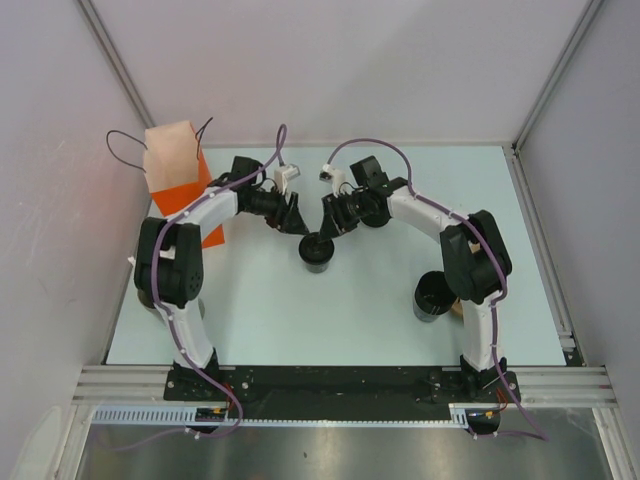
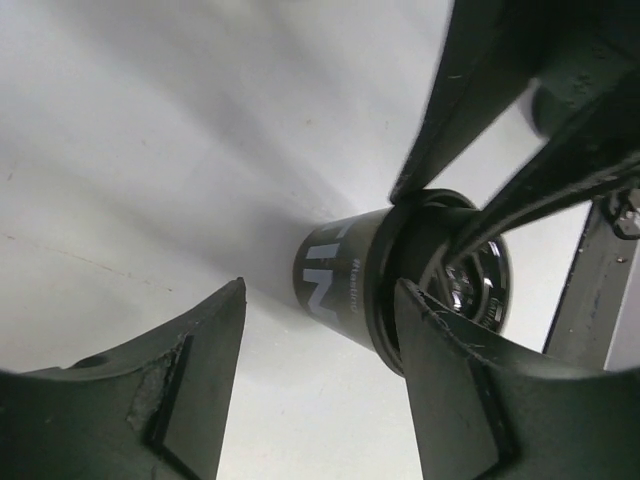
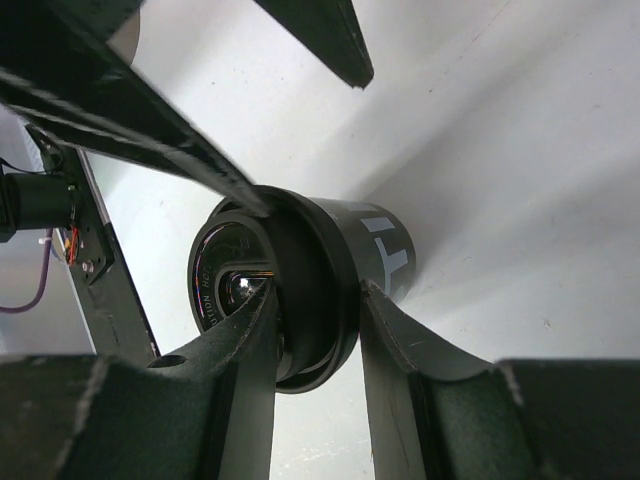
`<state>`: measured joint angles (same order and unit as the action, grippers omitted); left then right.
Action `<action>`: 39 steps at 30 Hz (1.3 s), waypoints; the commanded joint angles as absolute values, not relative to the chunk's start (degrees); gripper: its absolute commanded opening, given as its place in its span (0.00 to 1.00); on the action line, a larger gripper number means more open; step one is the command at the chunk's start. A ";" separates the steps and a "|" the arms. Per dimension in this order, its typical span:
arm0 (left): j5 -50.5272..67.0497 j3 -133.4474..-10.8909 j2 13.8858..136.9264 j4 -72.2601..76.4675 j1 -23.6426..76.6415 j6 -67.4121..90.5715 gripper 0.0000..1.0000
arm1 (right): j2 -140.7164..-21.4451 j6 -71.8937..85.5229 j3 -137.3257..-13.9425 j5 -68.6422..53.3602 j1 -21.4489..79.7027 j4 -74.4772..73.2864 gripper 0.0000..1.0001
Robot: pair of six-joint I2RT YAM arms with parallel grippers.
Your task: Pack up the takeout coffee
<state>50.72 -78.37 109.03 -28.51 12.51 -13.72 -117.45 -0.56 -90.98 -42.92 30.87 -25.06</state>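
The takeout coffee [image 1: 318, 251] is a small black paper cup with a ridged black lid, standing upright mid-table between both grippers. My right gripper [image 1: 335, 224] is shut on the lid's rim. In the right wrist view one finger [image 3: 245, 370] lies across the lid top [image 3: 225, 265] and the other [image 3: 395, 350] presses under the rim, gripper [image 3: 318, 295]. My left gripper [image 1: 293, 222] stands open beside the cup. In the left wrist view, gripper [image 2: 320, 290], one fingertip [image 2: 440, 340] sits at the lid's edge and the other [image 2: 205, 350] is well apart from the cup [image 2: 335, 270].
An orange paper bag [image 1: 175, 172] with a white top and thin black handles stands at the back left, behind the left arm. A wider black cup [image 1: 433, 296] stands against the right arm's lower link. The pale table [image 1: 300, 320] ends at metal rails near and right.
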 commanded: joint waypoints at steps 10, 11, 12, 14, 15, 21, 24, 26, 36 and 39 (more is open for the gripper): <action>65.65 -74.44 98.88 -20.56 11.07 -8.25 0.72 | -116.90 -4.75 -88.94 -36.47 31.47 -30.76 0.39; 65.05 -74.27 98.79 -21.44 11.16 -9.83 0.72 | -116.72 -4.75 -89.21 -36.74 31.20 -30.94 0.40; 64.69 -74.09 98.70 -23.27 11.25 -10.89 0.72 | -116.54 -4.57 -89.56 -37.17 30.94 -31.20 0.45; 63.20 -72.87 98.61 -24.08 11.25 -12.82 0.72 | -115.84 -4.40 -90.09 -38.32 30.50 -31.11 0.50; 62.58 -72.34 98.61 -24.52 11.25 -13.18 0.72 | -115.58 -4.31 -90.35 -38.84 30.50 -31.20 0.53; 61.44 -69.09 98.88 -24.96 11.25 -14.94 0.71 | -114.52 -3.78 -93.77 -40.25 29.53 -32.43 0.59; 60.64 -68.03 98.79 -25.40 11.25 -16.08 0.71 | -113.91 -3.17 -94.83 -40.69 28.92 -32.78 0.60; 60.21 -67.50 98.79 -25.84 11.42 -16.87 0.71 | -113.56 -2.82 -95.27 -41.04 28.92 -32.87 0.60; 58.45 -66.27 98.26 -26.10 11.78 -17.75 0.71 | -112.94 -0.88 -98.70 -44.12 28.30 -33.75 0.63; 56.78 -65.57 98.09 -25.66 12.13 -17.93 0.70 | -111.89 -0.70 -99.05 -44.56 27.60 -33.66 0.63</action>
<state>58.04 -66.61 100.79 -26.26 11.60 -15.62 -116.31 -1.45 -96.14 -42.57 28.62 -33.19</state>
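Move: Just ahead of and above the cup, both hands are close to its lid. From the right hand, still pinching the lid, the cup's middle lies about 2 cm back, 2 cm left and 6 cm below; the stack of lids stands some 8 cm ahead and 11 cm right. From the left hand the cup is roughly 3 cm back, 3 cm right and 5 cm below, with the paper bag about 24 cm left and 8 cm ahead. Hopping up some 6 cm off the far-left side of the lid, the left hand then swings back about 5 cm and sinks to near its old height beside the lid's left edge, fingers staying open. Meanwhile the right fingers open and let go of the lid, and that hand eases 2 cm right, then rises about 2.5 cm, edging forward. ##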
